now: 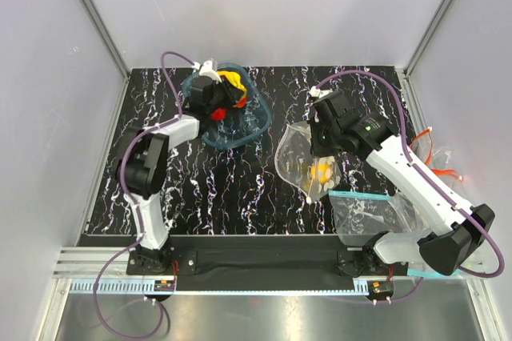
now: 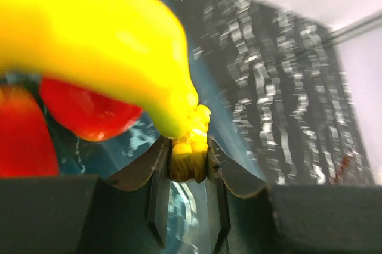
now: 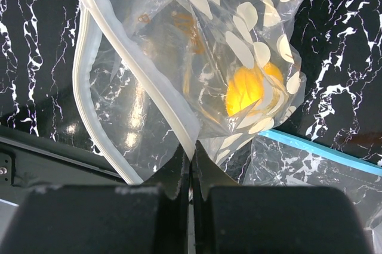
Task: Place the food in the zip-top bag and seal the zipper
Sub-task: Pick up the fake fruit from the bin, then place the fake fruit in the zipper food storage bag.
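Observation:
My left gripper [image 2: 190, 158] is shut on the stem of the yellow banana bunch [image 2: 89, 33] and holds it over the teal bowl [image 1: 254, 109]; it also shows in the top view [image 1: 232, 94]. Round red pieces [image 2: 86, 111] lie under the banana. My right gripper [image 3: 191, 155] is shut on the pale zipper strip [image 3: 164, 102] of the polka-dot zip-top bag [image 3: 239, 45] and holds its mouth up. A yellow lemon-like piece [image 3: 248, 90] sits inside the bag, which also shows in the top view [image 1: 308, 161].
A plain clear bag with a teal strip [image 1: 364, 195] lies at the front right, close to the polka-dot bag. Orange cable ties [image 1: 432, 153] lie at the right edge. Grey walls enclose the black marbled table [image 1: 208, 189].

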Motion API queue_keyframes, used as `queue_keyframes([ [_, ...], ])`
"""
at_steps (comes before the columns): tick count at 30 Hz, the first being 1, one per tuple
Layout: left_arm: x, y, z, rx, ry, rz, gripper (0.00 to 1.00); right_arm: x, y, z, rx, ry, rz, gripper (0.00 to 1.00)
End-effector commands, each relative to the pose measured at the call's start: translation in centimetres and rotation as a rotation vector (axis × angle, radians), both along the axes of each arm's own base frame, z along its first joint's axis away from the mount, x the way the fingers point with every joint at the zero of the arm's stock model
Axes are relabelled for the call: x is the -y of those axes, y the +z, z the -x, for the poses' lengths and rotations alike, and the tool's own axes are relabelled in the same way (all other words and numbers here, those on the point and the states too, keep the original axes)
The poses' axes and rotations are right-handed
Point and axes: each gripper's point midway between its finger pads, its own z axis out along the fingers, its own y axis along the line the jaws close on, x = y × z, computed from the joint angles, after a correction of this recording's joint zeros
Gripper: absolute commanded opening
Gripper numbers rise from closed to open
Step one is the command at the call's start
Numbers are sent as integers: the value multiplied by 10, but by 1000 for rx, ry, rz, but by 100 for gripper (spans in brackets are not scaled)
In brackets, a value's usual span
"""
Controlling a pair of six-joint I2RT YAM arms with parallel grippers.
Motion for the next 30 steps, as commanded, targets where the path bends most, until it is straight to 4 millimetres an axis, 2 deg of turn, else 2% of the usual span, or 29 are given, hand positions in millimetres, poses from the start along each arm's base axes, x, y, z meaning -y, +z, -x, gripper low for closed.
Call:
queue_keyframes([
  [1, 4, 106, 12, 302, -83, 10, 8, -5, 13, -6, 46, 18, -51, 0],
  [3, 5, 113, 22, 317, -114, 2, 7, -8, 14, -8, 46, 25, -63, 0],
  [4, 7, 127, 32, 339, -141, 12, 6, -9, 15, -8, 47, 26, -68, 0],
  [6, 8, 130, 46, 340, -171, 20, 5, -12, 17, -11, 51, 34, -87, 0],
  [7, 8, 146, 58, 368, -191, 31, 5, -14, 18, -12, 51, 34, -97, 0],
  [12, 10, 178, 101, 395, -268, 82, 4, -22, 23, -16, 57, 42, -139, 0],
  [13, 12, 190, 118, 416, -306, 99, 4, -23, 26, -17, 65, 38, -149, 0],
  [15, 16, 202, 138, 422, -339, 131, 3, -29, 29, -17, 63, 51, -186, 0],
  [18, 27, 226, 179, 433, -422, 198, 3, -35, 32, -19, 67, 54, -225, 0],
  [19, 30, 239, 196, 450, -455, 220, 4, -37, 34, -19, 69, 53, -240, 0],
  [20, 34, 244, 208, 443, -479, 243, 4, -39, 34, -20, 75, 55, -253, 0],
  [21, 42, 255, 229, 463, -526, 261, 5, -41, 35, -19, 71, 60, -266, 0],
  [23, 51, 260, 250, 453, -573, 269, 5, -43, 37, -21, 81, 50, -290, 0],
  [24, 62, 264, 268, 452, -622, 281, 5, -45, 37, -21, 80, 56, -303, 0],
  [30, 76, 284, 340, 467, -756, 330, 5, -50, 38, -24, 79, 48, -374, 0],
])
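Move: Some 26 cm back and 17 cm right of the left hand, roughly at its height, is the open mouth of the zip-top bag. The bin lies right under that hand, about 11 cm below, with a red fruit some 4 cm back and 4 cm left of the hand at bin depth. From the right hand, pinching the bag's rim, the mouth is about 6 cm left, 1 cm forward and 12 cm lower; the yellow fruit inside is about 4 cm forward, 4 cm right and 20 cm lower. Swinging the banana bunch by its stem, the left hand climbs steeply from the bin, then sweeps back and finally somewhat right to the bag's side, about 30 cm back and 27 cm up, turning clockwise some 40 degrees and tipping its fingers up. The right hand keeps its pinch on the rim, shifting about 4 cm left and rolling its left side up. ##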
